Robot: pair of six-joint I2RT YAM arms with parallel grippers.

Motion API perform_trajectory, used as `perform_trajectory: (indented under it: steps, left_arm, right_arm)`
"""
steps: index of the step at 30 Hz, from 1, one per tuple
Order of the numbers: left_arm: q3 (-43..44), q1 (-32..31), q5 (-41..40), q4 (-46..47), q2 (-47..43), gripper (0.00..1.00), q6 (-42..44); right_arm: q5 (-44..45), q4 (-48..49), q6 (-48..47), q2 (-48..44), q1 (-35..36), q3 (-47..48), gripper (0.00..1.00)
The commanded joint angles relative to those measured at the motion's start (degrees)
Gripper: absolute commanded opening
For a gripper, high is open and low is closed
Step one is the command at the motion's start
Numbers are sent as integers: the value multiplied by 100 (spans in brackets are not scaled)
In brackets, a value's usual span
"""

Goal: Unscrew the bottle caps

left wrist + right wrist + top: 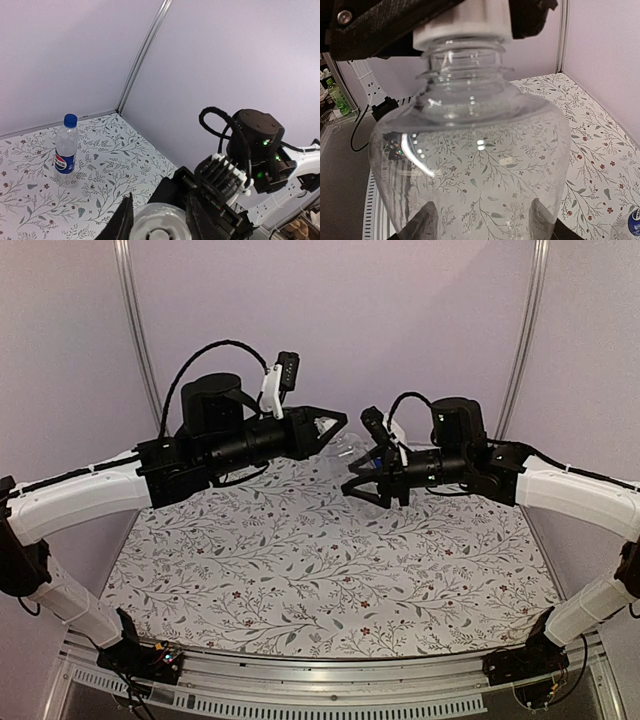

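Note:
A plain clear bottle (pixel 470 150) hangs in the air between both arms, above the flowered table (pixel 300 580). My right gripper (pixel 482 222) is part open around its body, one finger on each side. Its white cap (pixel 462 22) sits between the black fingers of my left gripper (pixel 159 227), which is shut on it. In the top view the left gripper (pixel 335 428) and right gripper (pixel 362 488) meet at the clear bottle (pixel 352 448). A Pepsi bottle (pixel 66 152) with a blue cap (pixel 70 120) stands upright on the table, well away from both grippers.
Pale walls with a metal corner post (pixel 142 55) close off the back of the table. The right arm's wrist and cable (pixel 250 145) sit close behind my left fingers. The Pepsi bottle's label (pixel 632 225) shows at the right wrist view's bottom right corner.

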Motion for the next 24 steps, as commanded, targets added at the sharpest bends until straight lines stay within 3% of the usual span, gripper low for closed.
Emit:
perform_trajectory:
  steps: [1,7,11,18,22,24]
  left_arm:
    - [95,-86,-210,-213,50,16,-134]
    - [4,-62,295,143,37,36,106]
    - [-6,-10,600,230,20,54,182]
    - [-303,250,1386,623,-200,77,148]
    - [-454,412,1962,749,-369,99,420]
    - [-538,531,2219,788,-468,100,553]
  right_arm:
    - [126,282,145,-200,-66,-92,58]
    - [-624,431,128,-135,-66,-146,59]
    - [-805,453,138,-136,-66,-145,59]
    - [-1032,444,133,-121,-66,-143,60]
    - [-1248,411,109,-112,-66,-129,59]
    - [-1461,367,92,-86,-66,-88,59]
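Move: Between the left hand's finger pads sits the white cap, practically at the hand point. The Pepsi bottle stands on the table about 30 cm ahead of that hand, 15 cm to its right and 28 cm lower. The right hand grips the clear bottle's body, with the cap roughly 4 cm ahead of it, 5 cm to its left and 9 cm above; from there the Pepsi bottle is some 30 cm ahead, 8 cm right and 18 cm lower. Opening from a pinch to fully wide, the left fingers let go of the white cap while the hand draws back about 2 cm and swings roughly 10 degrees clockwise. The right hand keeps its grip on the clear bottle and carries it back with the left, some 2.5 cm and slightly up, turning a little counter-clockwise. ##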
